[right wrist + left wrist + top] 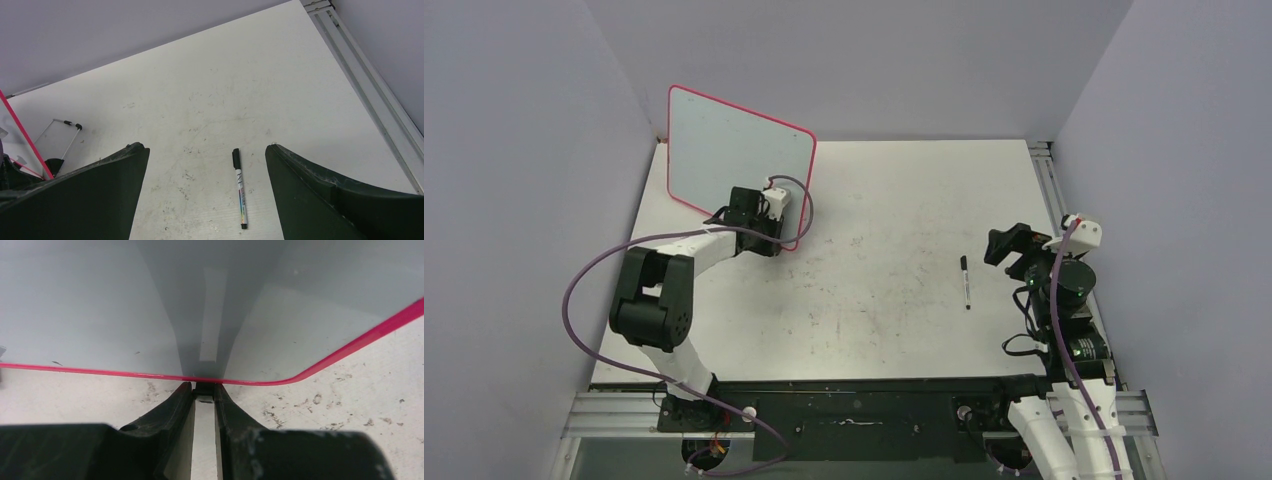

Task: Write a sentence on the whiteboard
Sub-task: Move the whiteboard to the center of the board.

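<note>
The whiteboard (pixel 724 150) stands tilted up at the back left of the table, a pale glossy panel with a pink-red rim (pixel 125 373). My left gripper (pixel 774 228) is shut on its lower edge near the right corner, the fingertips (pixel 204 388) pinching a small black piece under the rim. The board's face (pixel 100 305) is blank; no sentence is in view. A black-capped marker (pixel 965 281) lies flat on the table at the right. My right gripper (pixel 205 147) hovers open above it, with the marker (pixel 239 188) lying well below the wide-spread fingers and touching neither.
The white tabletop (pixel 874 300) is scuffed with grey marks. An aluminium rail (pixel 1049 190) runs along its right edge. Grey walls close in on three sides. A thin wire prop (pixel 62 137) shows beside the board's edge in the right wrist view.
</note>
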Available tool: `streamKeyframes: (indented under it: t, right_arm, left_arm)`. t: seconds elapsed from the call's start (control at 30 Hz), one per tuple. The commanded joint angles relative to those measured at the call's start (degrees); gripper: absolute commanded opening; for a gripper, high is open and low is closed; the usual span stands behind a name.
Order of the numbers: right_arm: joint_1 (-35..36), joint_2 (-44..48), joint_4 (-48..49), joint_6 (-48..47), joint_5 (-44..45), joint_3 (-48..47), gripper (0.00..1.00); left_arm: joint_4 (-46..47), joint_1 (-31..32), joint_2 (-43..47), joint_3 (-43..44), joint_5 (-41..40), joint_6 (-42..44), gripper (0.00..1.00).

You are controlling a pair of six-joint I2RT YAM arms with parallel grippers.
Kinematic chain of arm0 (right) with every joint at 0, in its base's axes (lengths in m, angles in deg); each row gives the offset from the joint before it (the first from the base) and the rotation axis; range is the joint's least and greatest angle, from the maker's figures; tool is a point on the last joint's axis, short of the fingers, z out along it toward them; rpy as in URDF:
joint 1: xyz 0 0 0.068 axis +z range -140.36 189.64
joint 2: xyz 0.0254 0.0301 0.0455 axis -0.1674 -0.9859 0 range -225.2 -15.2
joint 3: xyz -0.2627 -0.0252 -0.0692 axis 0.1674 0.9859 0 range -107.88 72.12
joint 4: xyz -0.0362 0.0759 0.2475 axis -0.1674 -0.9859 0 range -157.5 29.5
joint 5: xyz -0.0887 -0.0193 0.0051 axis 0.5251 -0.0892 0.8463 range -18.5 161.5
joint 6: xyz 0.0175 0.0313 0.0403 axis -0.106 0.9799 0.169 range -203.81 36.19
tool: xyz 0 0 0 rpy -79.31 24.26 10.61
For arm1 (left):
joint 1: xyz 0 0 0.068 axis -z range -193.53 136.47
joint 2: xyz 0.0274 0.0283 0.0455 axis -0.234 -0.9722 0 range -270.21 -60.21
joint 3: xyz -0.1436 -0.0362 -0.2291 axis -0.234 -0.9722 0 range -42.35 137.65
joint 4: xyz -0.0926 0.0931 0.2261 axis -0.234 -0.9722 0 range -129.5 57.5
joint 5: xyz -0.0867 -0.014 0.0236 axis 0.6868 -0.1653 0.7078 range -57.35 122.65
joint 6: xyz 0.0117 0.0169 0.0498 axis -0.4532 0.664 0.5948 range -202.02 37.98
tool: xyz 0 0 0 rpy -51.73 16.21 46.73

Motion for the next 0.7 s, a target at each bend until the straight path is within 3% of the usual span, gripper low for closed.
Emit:
streamKeyframes:
  t: [0.0,0.67]
  right_arm:
    - [0.00,0.39,3.64,-0.82,-1.69,-0.51,0.90]
    - [0.08,-2.22,5.38,-1.63,-9.42,-0.25,0.90]
  left_arm:
    - [-0.10,2.44,3.92,-0.38,0.44,-1.36,0.00]
    - [-3.39,11.95,4.26,-1.56,-1.86,-4.98,0.00]
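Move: The left hand already pinches the black foot under the whiteboard's lower edge, near its right corner; the table's centre, where the whiteboard is headed, lies roughly 16 cm to its right, 3 cm ahead and 3 cm below. The whiteboard's middle is about 10 cm ahead, 9 cm left and 10 cm above, the marker some 43 cm right and 8 cm back. From the open right hand the table's centre is roughly 16 cm ahead, 25 cm left and 26 cm below. Keeping its pinch on the black foot, the left hand draws the whiteboard to the right by about 5 cm and back towards the robot by nearly 4 cm, staying low at almost one height and turning some 5 degrees clockwise as it brings the whiteboard towards the table's centre. The empty right hand, fingers still wide open, eases 2 cm to the left up over the table and swings slightly counter-clockwise. ##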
